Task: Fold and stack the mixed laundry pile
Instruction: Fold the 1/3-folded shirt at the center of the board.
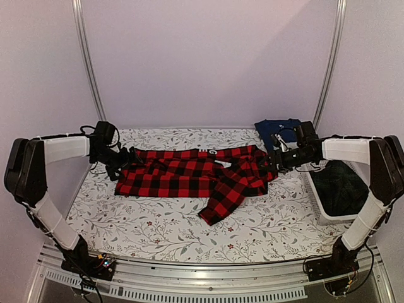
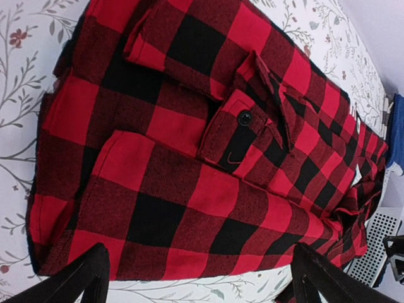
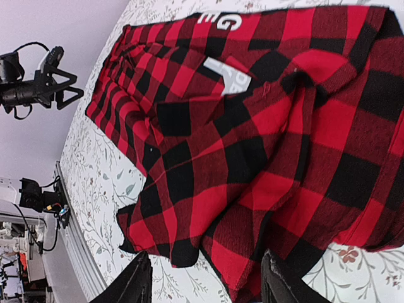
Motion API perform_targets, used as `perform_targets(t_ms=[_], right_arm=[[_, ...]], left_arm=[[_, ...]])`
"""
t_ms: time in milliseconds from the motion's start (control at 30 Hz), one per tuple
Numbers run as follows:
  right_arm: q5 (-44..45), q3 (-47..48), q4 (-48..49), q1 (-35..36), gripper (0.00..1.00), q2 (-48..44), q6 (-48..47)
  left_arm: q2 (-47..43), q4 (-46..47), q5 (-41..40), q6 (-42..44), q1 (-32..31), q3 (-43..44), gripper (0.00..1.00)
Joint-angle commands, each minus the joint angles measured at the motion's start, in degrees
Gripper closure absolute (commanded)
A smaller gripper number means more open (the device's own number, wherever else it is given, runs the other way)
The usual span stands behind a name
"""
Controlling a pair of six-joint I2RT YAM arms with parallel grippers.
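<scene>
A red-and-black checked flannel shirt [image 1: 189, 177] lies spread across the floral table cloth, one sleeve trailing toward the front. My left gripper [image 1: 123, 161] hovers at its left end, open wide, with the hem [image 2: 189, 252] lying flat between and below the fingers [image 2: 88, 271]. At the shirt's right end my right gripper [image 1: 273, 159] is open too, its fingers [image 3: 140, 278] above a rumpled edge [image 3: 252, 265] and holding nothing. A navy folded garment [image 1: 274, 128] rests at the back right. A dark plaid garment [image 1: 341, 183] sits in the basket.
The white lattice basket [image 1: 319, 211] stands at the table's right edge, close to my right arm. The floral table cloth [image 1: 158, 227] shows in front of the shirt. Walls and frame posts close in the back and sides.
</scene>
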Motion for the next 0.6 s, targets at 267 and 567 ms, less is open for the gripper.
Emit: perform_targets(t_ms=[267,567], right_arm=[[3.96,-1.43,-2.91,2.63,0.39,6.25,0.81],[5.04,19.72,-5.18,2.49,0.40,14.74,1.84]], left_arm=[[1.88,6.03,10.01,5.65,-1.52,2.59,0.00],[11.12,2.13,11.01,14.88,-6.42,16.77,0.00]])
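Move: The 1/3-folded shirt lies crosswise, its middle some 26 cm to the left hand's right, about 5 cm ahead and 9 cm below. Its loose sleeve, sticking out towards the robot, lies roughly 39 cm right of the left hand and 9 cm back. From the right hand, the shirt's right end is about 6 cm ahead, 5 cm left and 11 cm below; the loose sleeve is 19 cm left and 8 cm back, the navy shirt 28 cm ahead and 8 cm right. The shirt's right end is approached by the right hand, which draws back about 3 cm while sinking about 6, then swings forward some 5 cm and lifts a little, half open. Over the shirt's left part, the open left hand first lingers, then sweeps some 9 cm right towards its middle, also forward and up about 5 cm each, turning clockwise about 20 degrees. ##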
